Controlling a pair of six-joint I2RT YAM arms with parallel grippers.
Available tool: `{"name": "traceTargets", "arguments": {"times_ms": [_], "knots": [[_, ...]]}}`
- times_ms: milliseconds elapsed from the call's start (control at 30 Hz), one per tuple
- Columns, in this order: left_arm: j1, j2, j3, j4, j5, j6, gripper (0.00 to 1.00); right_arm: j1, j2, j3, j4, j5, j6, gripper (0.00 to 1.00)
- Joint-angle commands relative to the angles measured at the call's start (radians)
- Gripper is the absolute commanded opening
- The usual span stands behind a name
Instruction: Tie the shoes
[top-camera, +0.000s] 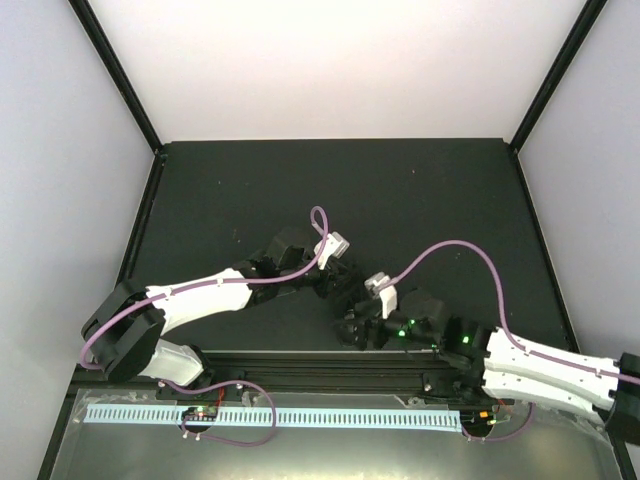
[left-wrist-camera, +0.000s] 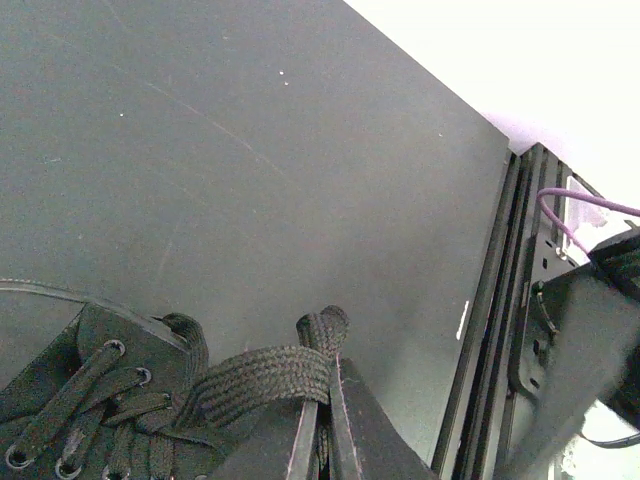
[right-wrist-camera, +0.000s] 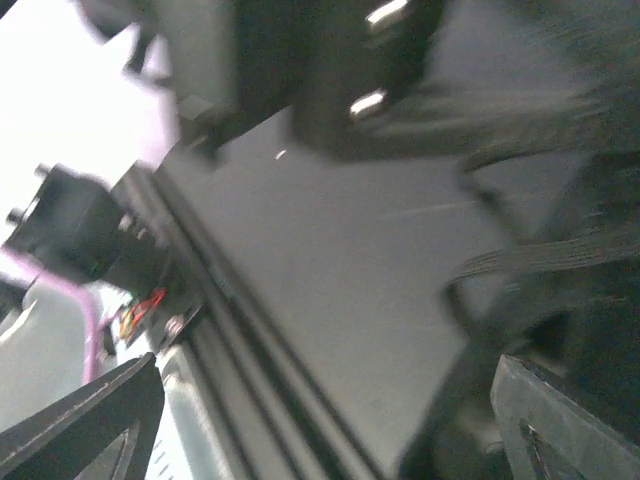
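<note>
The black shoe (left-wrist-camera: 70, 410) lies at the lower left of the left wrist view, its eyelets and crossed laces showing. My left gripper (left-wrist-camera: 325, 380) is shut on a folded loop of black lace (left-wrist-camera: 265, 378), whose end pokes out above the fingertips. In the top view the left gripper (top-camera: 335, 280) and right gripper (top-camera: 352, 325) sit close together at mid-table, and the shoe is hard to tell from the black mat. The right wrist view is blurred. There my right gripper (right-wrist-camera: 320, 420) stands wide open with only bare mat between its fingers, and a lace strand (right-wrist-camera: 540, 255) lies to its right.
A black metal rail (top-camera: 300, 362) runs along the mat's near edge, with a pale perforated strip (top-camera: 270, 415) beyond it. Black frame posts (top-camera: 115, 70) rise at the back corners. Purple cables (top-camera: 455, 245) arch over both arms.
</note>
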Motion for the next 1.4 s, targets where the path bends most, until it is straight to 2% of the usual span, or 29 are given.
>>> {"name": "traceTargets", "arguments": {"times_ms": [0, 133, 233, 267, 667, 967, 1133, 1367], "knots": [[0.007, -0.027, 0.039, 0.007, -0.004, 0.007, 0.02, -0.172, -0.068, -0.088, 0.051, -0.055, -0.03, 0.93], [0.007, -0.026, 0.042, 0.003, -0.002, 0.009, 0.02, -0.348, -0.047, -0.191, 0.289, -0.185, -0.028, 0.96], [0.007, -0.027, 0.041, -0.001, 0.0, 0.009, 0.01, -0.408, 0.023, -0.199, 0.397, -0.222, -0.056, 0.96], [0.007, -0.029, 0.041, 0.0, 0.0, 0.011, 0.01, -0.416, 0.048, -0.195, 0.418, -0.226, -0.069, 0.95], [0.009, -0.016, 0.045, 0.015, 0.017, 0.008, 0.02, -0.448, 0.31, -0.152, 0.591, -0.265, -0.123, 0.61], [0.008, -0.015, 0.049, 0.011, 0.019, 0.012, 0.01, -0.45, 0.424, -0.108, 0.665, -0.29, -0.116, 0.53], [0.008, -0.015, 0.051, 0.013, 0.02, 0.009, 0.01, -0.45, 0.497, -0.08, 0.664, -0.274, -0.129, 0.4], [0.009, -0.013, 0.048, 0.009, 0.022, 0.009, 0.01, -0.451, 0.546, -0.081, 0.675, -0.207, -0.121, 0.11]]}}
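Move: Beside the left fingertips, the loose lace that the right hand goes for lies about 11 cm ahead of the right hand, 1 cm to its right and 6 cm lower. The left gripper's pinched loop is some 12 cm ahead and 3 cm left; the shoe's eyelets are roughly 17 cm ahead, 2 cm left and 10 cm down. From the left hand, that loose lace is about 4 cm right, 1 cm back and 3 cm lower. Swinging quickly forward, right and down from above the heel end of the shoe, the right hand then eases back left, still creeping forward and sinking, in beside the left fingertips, about 11 cm forward and 6 cm lower in all. Its wide-open fingers close most of the way around the loose lace, while the left hand stays put, keeping its pinch on the loop. ##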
